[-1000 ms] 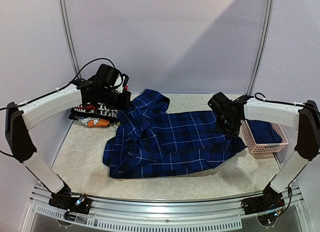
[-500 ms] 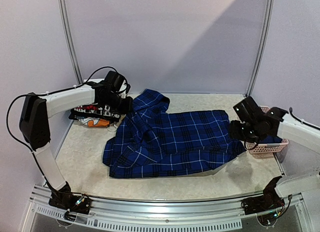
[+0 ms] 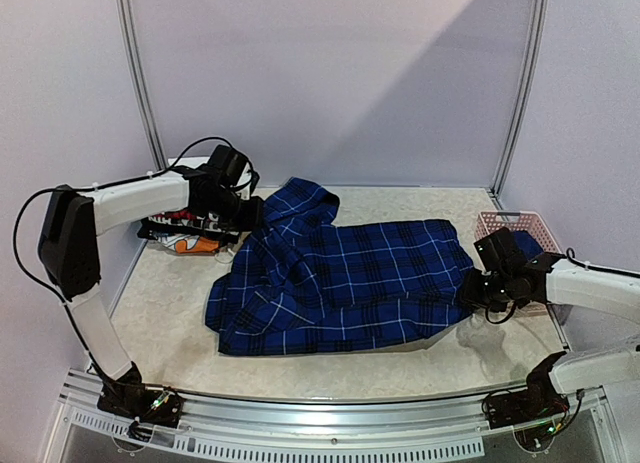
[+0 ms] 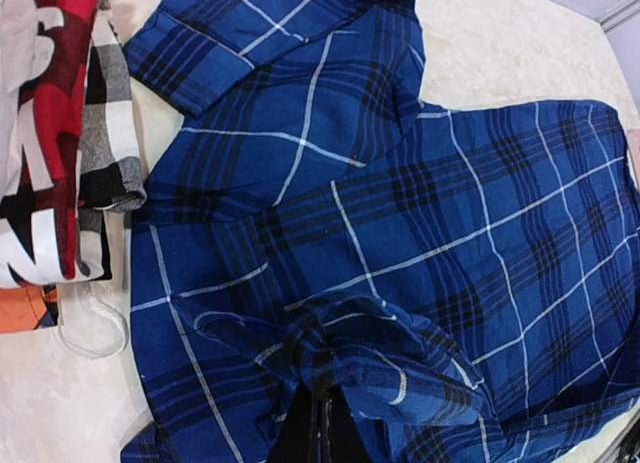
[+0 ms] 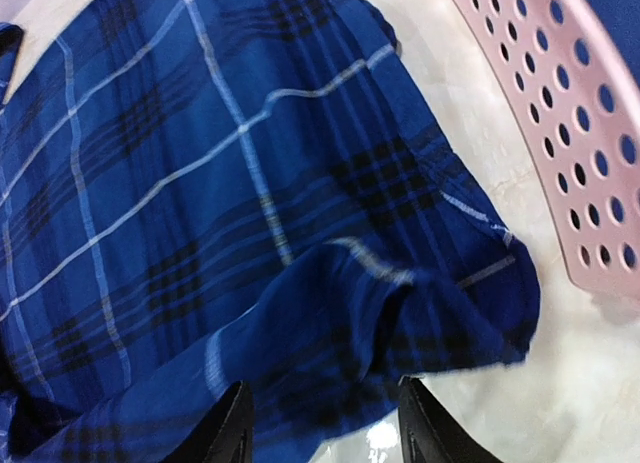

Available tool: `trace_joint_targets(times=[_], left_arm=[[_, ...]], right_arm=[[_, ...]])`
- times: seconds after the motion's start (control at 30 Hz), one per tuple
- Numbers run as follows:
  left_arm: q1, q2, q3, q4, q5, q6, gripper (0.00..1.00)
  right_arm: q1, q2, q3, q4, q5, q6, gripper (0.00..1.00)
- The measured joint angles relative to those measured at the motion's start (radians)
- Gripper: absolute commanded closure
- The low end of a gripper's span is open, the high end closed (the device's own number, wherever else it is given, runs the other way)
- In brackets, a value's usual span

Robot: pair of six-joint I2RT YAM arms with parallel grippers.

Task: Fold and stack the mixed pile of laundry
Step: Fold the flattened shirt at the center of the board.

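The dark-blue plaid shirt (image 3: pixel 340 283) lies spread across the middle of the table, its collar end bunched at the back left. My left gripper (image 3: pixel 248 213) is shut on a pinched fold of that shirt (image 4: pixel 330 353), and its fingertips (image 4: pixel 322 423) are pressed together under the cloth. My right gripper (image 3: pixel 472 293) is low at the shirt's near right corner (image 5: pixel 420 313). It is open, its fingers (image 5: pixel 232 428) standing apart on either side of the bunched hem. A plain dark-blue cloth (image 5: pixel 618 1) shows inside the basket; I see no print on it.
The pink lattice basket (image 3: pixel 508 221) stands at the right edge, right beside my right arm, and its wall (image 5: pixel 560 113) is close to the shirt corner. Folded white, black and red-lettered garments (image 3: pixel 185 231) are stacked at the left, touching the shirt (image 4: pixel 60 153).
My right arm has swung down and toward the near edge, from over the shirt's right side to its near right corner. My left gripper stays shut on the shirt, but has moved lower.
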Motion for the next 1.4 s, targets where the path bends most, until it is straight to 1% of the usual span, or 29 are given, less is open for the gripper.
trace_joint_targets(times=[0.1, 0.23, 0.4, 0.57, 0.67, 0.73, 0.87, 1.0, 1.1, 1.3, 1.4], left_arm=[[0.000, -0.013, -0.012, 0.000, 0.002, 0.000, 1.00], [0.000, -0.027, -0.021, 0.001, 0.008, 0.000, 1.00], [0.000, -0.039, -0.034, 0.001, 0.014, 0.000, 1.00], [0.000, -0.039, -0.034, 0.001, 0.019, 0.000, 1.00], [0.000, -0.039, -0.035, 0.002, 0.021, 0.000, 1.00], [0.000, -0.040, -0.038, 0.003, 0.024, 0.000, 1.00], [0.000, -0.043, -0.049, 0.006, 0.029, 0.000, 1.00], [0.000, -0.081, -0.069, 0.002, 0.037, -0.003, 1.00], [-0.002, -0.140, -0.082, -0.004, 0.039, -0.008, 1.00], [-0.013, -0.321, -0.087, -0.063, 0.005, -0.016, 1.00], [-0.014, -0.428, -0.085, -0.107, -0.033, -0.016, 1.00]], right_arm=[[-0.030, 0.055, -0.011, 0.044, -0.029, -0.009, 0.57], [-0.037, 0.093, -0.010, 0.078, -0.044, -0.024, 0.61], [-0.042, 0.101, -0.010, 0.080, -0.033, -0.034, 0.73], [-0.046, 0.119, -0.010, 0.076, -0.008, -0.035, 0.80], [-0.046, 0.123, -0.010, 0.075, 0.009, -0.035, 0.90], [-0.046, 0.130, -0.010, 0.076, 0.014, -0.036, 0.99], [-0.046, 0.145, -0.010, 0.074, 0.028, -0.037, 1.00], [-0.046, 0.135, 0.002, 0.036, 0.032, -0.043, 1.00], [-0.046, 0.063, 0.026, -0.042, 0.033, -0.047, 1.00], [-0.046, -0.232, 0.122, -0.227, 0.051, -0.058, 1.00], [-0.046, -0.344, 0.161, -0.295, 0.069, -0.061, 1.00]])
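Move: The shirt's near right edge lies just under the open right fingers, 3 cm down, about 1 cm ahead and 1 cm to the right. The pink basket's middle is some 7 cm ahead and 10 cm to the right, 2 cm lower. From the left hand, which already holds a bunched part of the shirt, that edge is roughly 15 cm back, 41 cm right and 10 cm down; the laundry stack stands 3 cm ahead, 11 cm left and 6 cm below. The shirt's near right edge is pinched by the right hand, which sinks some 3 cm, drifts slightly right and shuts its half-open fingers. The left keeps its grip almost in place meanwhile; then both raise the cloth together, the right about 14 cm, the left about 12 cm while drawing back and a little left, both wrists tipping the fingertips forward. ##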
